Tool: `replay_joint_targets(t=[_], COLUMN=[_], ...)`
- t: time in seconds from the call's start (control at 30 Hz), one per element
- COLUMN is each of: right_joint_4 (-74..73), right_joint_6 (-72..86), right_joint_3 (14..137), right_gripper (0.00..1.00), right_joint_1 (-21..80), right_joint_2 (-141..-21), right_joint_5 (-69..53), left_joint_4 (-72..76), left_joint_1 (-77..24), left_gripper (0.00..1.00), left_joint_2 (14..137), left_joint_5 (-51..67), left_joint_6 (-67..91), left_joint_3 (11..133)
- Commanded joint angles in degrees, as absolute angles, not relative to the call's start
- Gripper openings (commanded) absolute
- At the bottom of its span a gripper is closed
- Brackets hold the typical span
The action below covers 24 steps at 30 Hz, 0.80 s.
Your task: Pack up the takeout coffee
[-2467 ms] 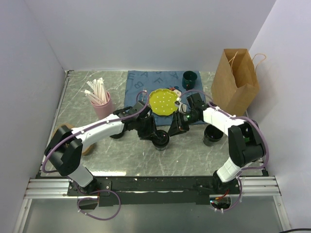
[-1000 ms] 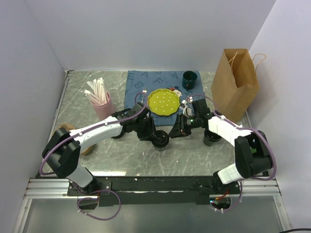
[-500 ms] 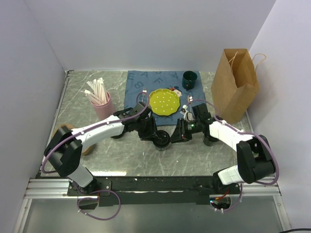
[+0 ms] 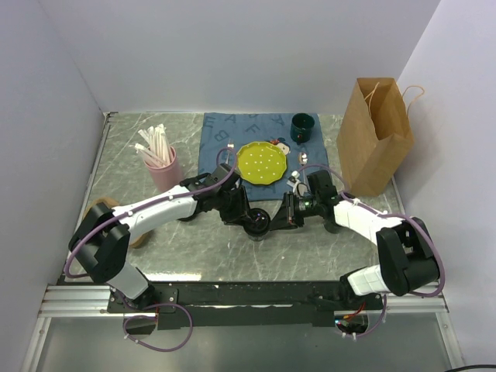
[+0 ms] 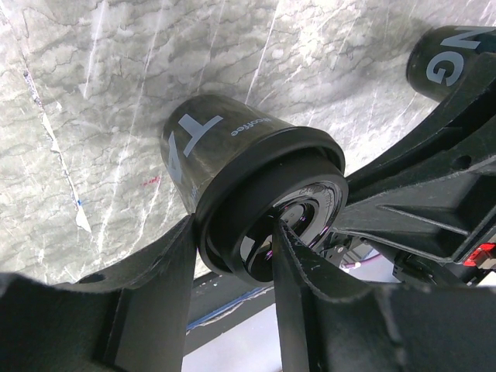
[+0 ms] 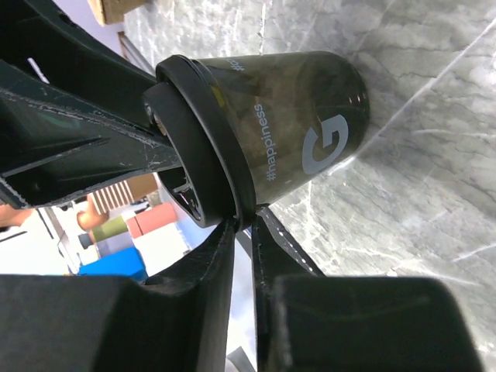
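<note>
The takeout coffee (image 4: 260, 225), a small black cup (image 5: 209, 147) with a round black lid (image 6: 198, 147), stands on the marble table in front of the yellow plate. My left gripper (image 4: 249, 219) comes from the left and is shut on the lid: in the left wrist view (image 5: 236, 232) one finger presses the lid's outer edge and the other lies across its top. My right gripper (image 4: 280, 215) reaches in from the right. In the right wrist view (image 6: 246, 217) its nearly closed fingertips pinch the lid's rim.
A second black cup (image 5: 449, 58) stands just right of the coffee, under the right arm. A brown paper bag (image 4: 376, 139) stands open at the back right. A yellow plate (image 4: 262, 163) and a green mug (image 4: 302, 126) sit on a blue cloth (image 4: 221, 132); a pink cup of straws (image 4: 163, 167) is at the left.
The right gripper has moved slightly toward the front beside the coffee and narrowed its jaws onto the lid's rim. The left gripper and the cup have stayed in place.
</note>
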State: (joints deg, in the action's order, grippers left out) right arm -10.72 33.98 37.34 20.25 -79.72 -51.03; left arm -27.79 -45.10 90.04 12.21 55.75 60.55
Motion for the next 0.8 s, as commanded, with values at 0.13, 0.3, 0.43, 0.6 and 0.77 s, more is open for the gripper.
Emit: replay_joint_targets(t=[0.13,0.3,0.43,0.6,0.77], right_joint_4=[-5.8,-6.49,-12.46,-16.43,-15.47], right_joint_6=[31.47,30.33,28.39,31.19,33.4], right_joint_3=[30.24,28.74,33.56,41.48,42.54], right_gripper=[0.15,0.16,0.29,0.52,0.68], right_joint_1=[20.66,18.46,18.37,18.54,18.72], right_joint_2=[-83.75,-84.64,-79.57,-72.87,-71.63], right_joint_5=[-37.54,-35.68,-37.08,-40.08,-40.52], left_joint_4=[-39.37,-40.07,-40.78,-41.4,-42.1], left_joint_1=[-46.67,-47.11,-47.81,-48.08,-48.16], left_gripper=[0.43,0.43,0.43,0.45,0.45], left_joint_2=[96.06,96.24,95.54,95.36,95.01], left_joint_5=[5.19,5.1,4.75,5.71,6.24], left_joint_6=[55.72,56.07,57.04,58.27,59.32], left_joint_3=[53.7,54.14,54.84,55.81,57.21])
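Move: The lidded coffee cup stands between the hands: its middle is about 4 cm to the left and 4 cm below the right fingertips, some 1 cm farther out, and these tips are already at the lid's rim. From the left hand, which already grips the rim, it lies about 3 cm to the right, 1 cm back and 4 cm down. Of the right hand, the second cup stands some 18 cm to the right and 1 cm ahead; the green plate is about 20 cm ahead and 3 cm left. Right fingertips, already nearly shut at the lid's rim, bear down on it for about 1 cm, then spread wide and come free of it, the hand rising nearly 3 cm while it draws forward and to the right, away from the cup. The left fingers keep their grip on the rim and ease about 1 cm to the right at the end. ##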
